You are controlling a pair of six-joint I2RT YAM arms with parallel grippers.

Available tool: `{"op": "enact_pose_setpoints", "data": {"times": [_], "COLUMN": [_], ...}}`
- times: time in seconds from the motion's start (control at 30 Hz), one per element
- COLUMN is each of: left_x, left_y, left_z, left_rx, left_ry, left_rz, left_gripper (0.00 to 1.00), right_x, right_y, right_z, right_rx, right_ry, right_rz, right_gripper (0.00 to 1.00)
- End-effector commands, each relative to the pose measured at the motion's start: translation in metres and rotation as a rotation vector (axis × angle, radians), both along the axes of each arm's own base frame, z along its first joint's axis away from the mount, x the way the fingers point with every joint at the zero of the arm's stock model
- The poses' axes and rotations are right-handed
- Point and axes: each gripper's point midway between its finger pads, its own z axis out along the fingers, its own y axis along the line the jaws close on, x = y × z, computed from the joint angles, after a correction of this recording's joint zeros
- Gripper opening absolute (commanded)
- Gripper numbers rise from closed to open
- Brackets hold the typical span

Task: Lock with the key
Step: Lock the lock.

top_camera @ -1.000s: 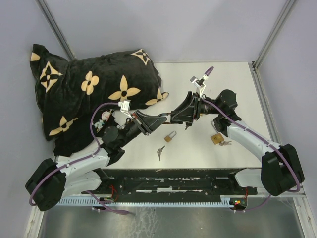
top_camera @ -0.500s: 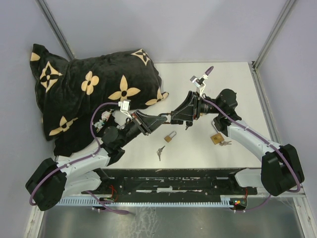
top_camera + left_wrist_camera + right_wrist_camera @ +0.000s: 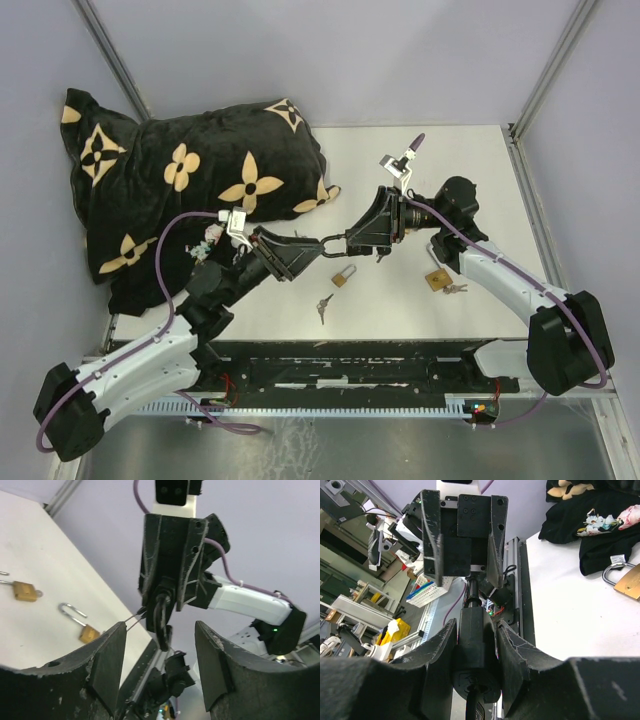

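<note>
My right gripper (image 3: 356,238) (image 3: 476,625) is shut on a black lock (image 3: 475,652) (image 3: 161,611) and holds it above the table, pointing left. The lock's dark U-shaped shackle sticks out towards my left gripper. That left gripper (image 3: 316,246) (image 3: 160,630) faces the lock from a short distance. It is open, with nothing between its fingers (image 3: 107,655), and it also shows in the right wrist view (image 3: 462,535).
A brass padlock with an open shackle (image 3: 343,277) (image 3: 82,628) lies on the white table (image 3: 400,300) below the grippers. A second brass padlock (image 3: 436,280) (image 3: 24,590) lies to the right with keys (image 3: 456,289). A loose key (image 3: 323,306) lies nearer. A black flowered blanket (image 3: 180,180) fills the back left.
My left gripper was shut close against the lock's end; it has opened and drawn back to the left, its arm swinging lower left. The right gripper has closed slightly and stayed in place.
</note>
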Motion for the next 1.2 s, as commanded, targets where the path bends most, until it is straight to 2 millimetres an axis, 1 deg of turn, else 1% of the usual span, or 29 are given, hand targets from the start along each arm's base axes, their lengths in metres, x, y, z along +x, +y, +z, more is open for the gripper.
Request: {"op": "enact_pose_setpoints", "data": {"times": [0.0,0.17,0.23,0.33,0.37,0.43,0.57,0.7,0.77,0.87,1.17], "left_x": [0.006,0.001,0.001,0.001,0.001,0.003,0.001,-0.004,-0.006,-0.008,-0.009], "left_y": [0.004,-0.007,-0.01,-0.012,-0.012,-0.013,-0.014,-0.018,-0.022,-0.026,-0.029], "left_z": [-0.012,-0.01,-0.008,-0.001,0.0,0.001,0.004,0.007,0.008,0.008,0.006], "left_rx": [0.125,0.182,0.194,0.183,0.183,0.197,0.213,0.216,0.22,0.22,0.265], "left_ry": [-0.037,-0.074,-0.08,-0.099,-0.105,-0.109,-0.133,-0.161,-0.171,-0.185,-0.266], "left_rz": [0.058,-0.007,-0.024,-0.029,-0.029,-0.028,-0.04,-0.079,-0.105,-0.131,-0.141], "left_gripper": [0.58,0.47,0.44,0.44,0.42,0.33,0.29,0.13,0.08,0.03,0.03], "right_x": [-0.003,-0.003,-0.003,-0.004,-0.004,-0.005,-0.007,-0.008,-0.008,-0.009,-0.014], "right_y": [-0.003,-0.003,-0.003,-0.003,-0.003,-0.003,-0.002,-0.002,-0.001,-0.001,0.003], "right_z": [0.04,0.038,0.038,0.037,0.037,0.038,0.038,0.037,0.037,0.037,0.036], "right_rx": [0.068,0.064,0.063,0.06,0.059,0.059,0.058,0.057,0.056,0.056,0.052], "right_ry": [-0.13,-0.124,-0.126,-0.128,-0.128,-0.131,-0.131,-0.13,-0.128,-0.128,-0.124], "right_rz": [0.005,0.009,0.011,0.016,0.017,0.022,0.029,0.036,0.036,0.04,0.072], "right_gripper": [0.02,0.02,0.02,0.02,0.02,0.02,0.02,0.02,0.02,0.02,0.02]}}
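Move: The black lock's open shackle lies about 4 cm to the right of my left hand, some 2 cm lower and level with it in reach. The black lock body is some 8 cm to my left hand's right, already held in my right fingers, from which the shackle sticks out about 4 cm to the left. On the table, roughly 25 cm below my left hand, a small brass padlock lies about 7 cm right and 5 cm ahead. I bring my open left hand down about 2.5 cm, its fingertips tipping some 15 degrees nearer to level, then to the right by roughly 2 cm and a little up again, towards the held lock. Meanwhile I close the left fingers until they pinch the outer end of the shackle. My right hand stays put and keeps its grip on the lock body. ##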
